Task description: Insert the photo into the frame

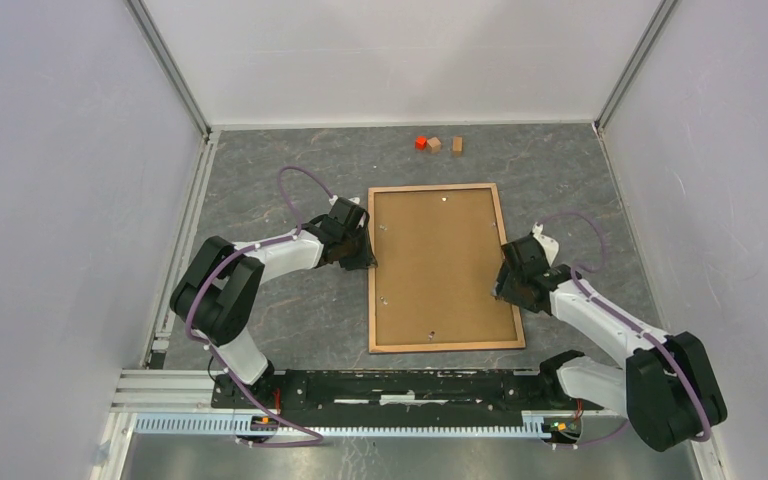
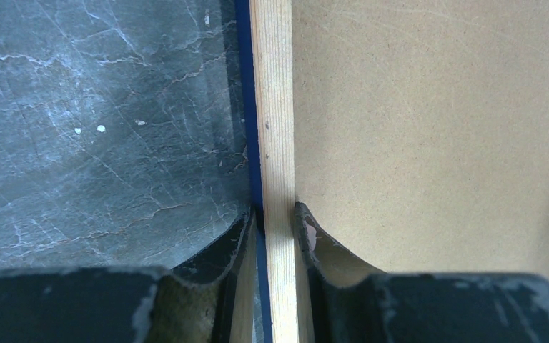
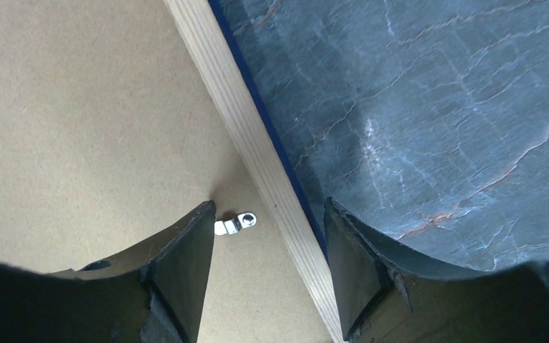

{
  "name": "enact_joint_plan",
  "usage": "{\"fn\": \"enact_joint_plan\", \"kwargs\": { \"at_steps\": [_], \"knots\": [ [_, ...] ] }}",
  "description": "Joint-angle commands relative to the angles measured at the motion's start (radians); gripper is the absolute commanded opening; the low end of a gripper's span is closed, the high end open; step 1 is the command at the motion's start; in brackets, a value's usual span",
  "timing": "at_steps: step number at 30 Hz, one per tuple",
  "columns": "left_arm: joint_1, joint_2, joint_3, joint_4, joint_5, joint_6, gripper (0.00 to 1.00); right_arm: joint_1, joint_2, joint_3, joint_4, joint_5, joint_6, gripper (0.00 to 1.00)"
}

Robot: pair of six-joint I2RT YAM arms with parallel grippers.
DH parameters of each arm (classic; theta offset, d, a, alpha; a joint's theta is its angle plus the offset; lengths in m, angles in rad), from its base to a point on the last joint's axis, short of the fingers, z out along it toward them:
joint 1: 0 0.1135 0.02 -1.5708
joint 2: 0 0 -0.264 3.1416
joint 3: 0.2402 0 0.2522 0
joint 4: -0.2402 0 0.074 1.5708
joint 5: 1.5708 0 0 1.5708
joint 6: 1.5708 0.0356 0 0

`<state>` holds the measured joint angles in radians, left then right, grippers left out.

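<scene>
The frame (image 1: 435,188) lies flat in the middle of the table, light-wood side up, with a plain brown backing board (image 1: 440,265) filling it. The photo is hidden. My left gripper (image 1: 368,258) is shut on the frame's left rail (image 2: 275,107), one finger on each side of the wood (image 2: 274,211). My right gripper (image 1: 503,285) stands open astride the right rail (image 3: 236,107); its inner finger is over the board (image 3: 78,107), well off the wood, and its outer finger is beside the blue edge (image 3: 268,207).
A small metal tab (image 3: 236,223) sits on the board by my right inner finger. A red block (image 1: 421,143) and two wooden blocks (image 1: 434,145) (image 1: 457,145) lie near the back wall. White walls close in on the left, right and back.
</scene>
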<state>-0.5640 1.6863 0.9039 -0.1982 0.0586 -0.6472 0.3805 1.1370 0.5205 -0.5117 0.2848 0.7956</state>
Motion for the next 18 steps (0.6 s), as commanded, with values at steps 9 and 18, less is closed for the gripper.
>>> {"fn": "enact_joint_plan", "kwargs": {
  "at_steps": [9,18],
  "knots": [
    [0.006,0.004,-0.028,-0.049,-0.012,0.024,0.08,0.011,-0.039,-0.069,-0.021,0.010,-0.051,0.46],
    [0.005,0.006,-0.026,-0.051,-0.012,0.023,0.07,0.011,-0.045,-0.079,-0.016,-0.016,-0.152,0.27]
  ]
}}
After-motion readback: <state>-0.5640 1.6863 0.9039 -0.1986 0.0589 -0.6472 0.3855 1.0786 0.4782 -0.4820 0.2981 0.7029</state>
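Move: The frame's right rail runs right under and between the right hand's open fingers, no more than about 1 cm below its hand point. A small metal clip on the board is about 2 cm to the left, level with the hand. The frame's near right corner is some 12 cm back along the rail, and the brown backing board's middle about 14 cm left and 8 cm ahead. From the left hand, that stretch of right rail is about 29 cm to the right and 8 cm back. The frame's right rail is pinched by the right hand, whose fingers close from more than half open until one pad is on the board side and the other on the outer side. Staying low, the hand first eases back and left about half a centimetre, then shifts right by nearly 1 cm, turning slightly counter-clockwise. The left hand keeps its still grip on the left rail. ##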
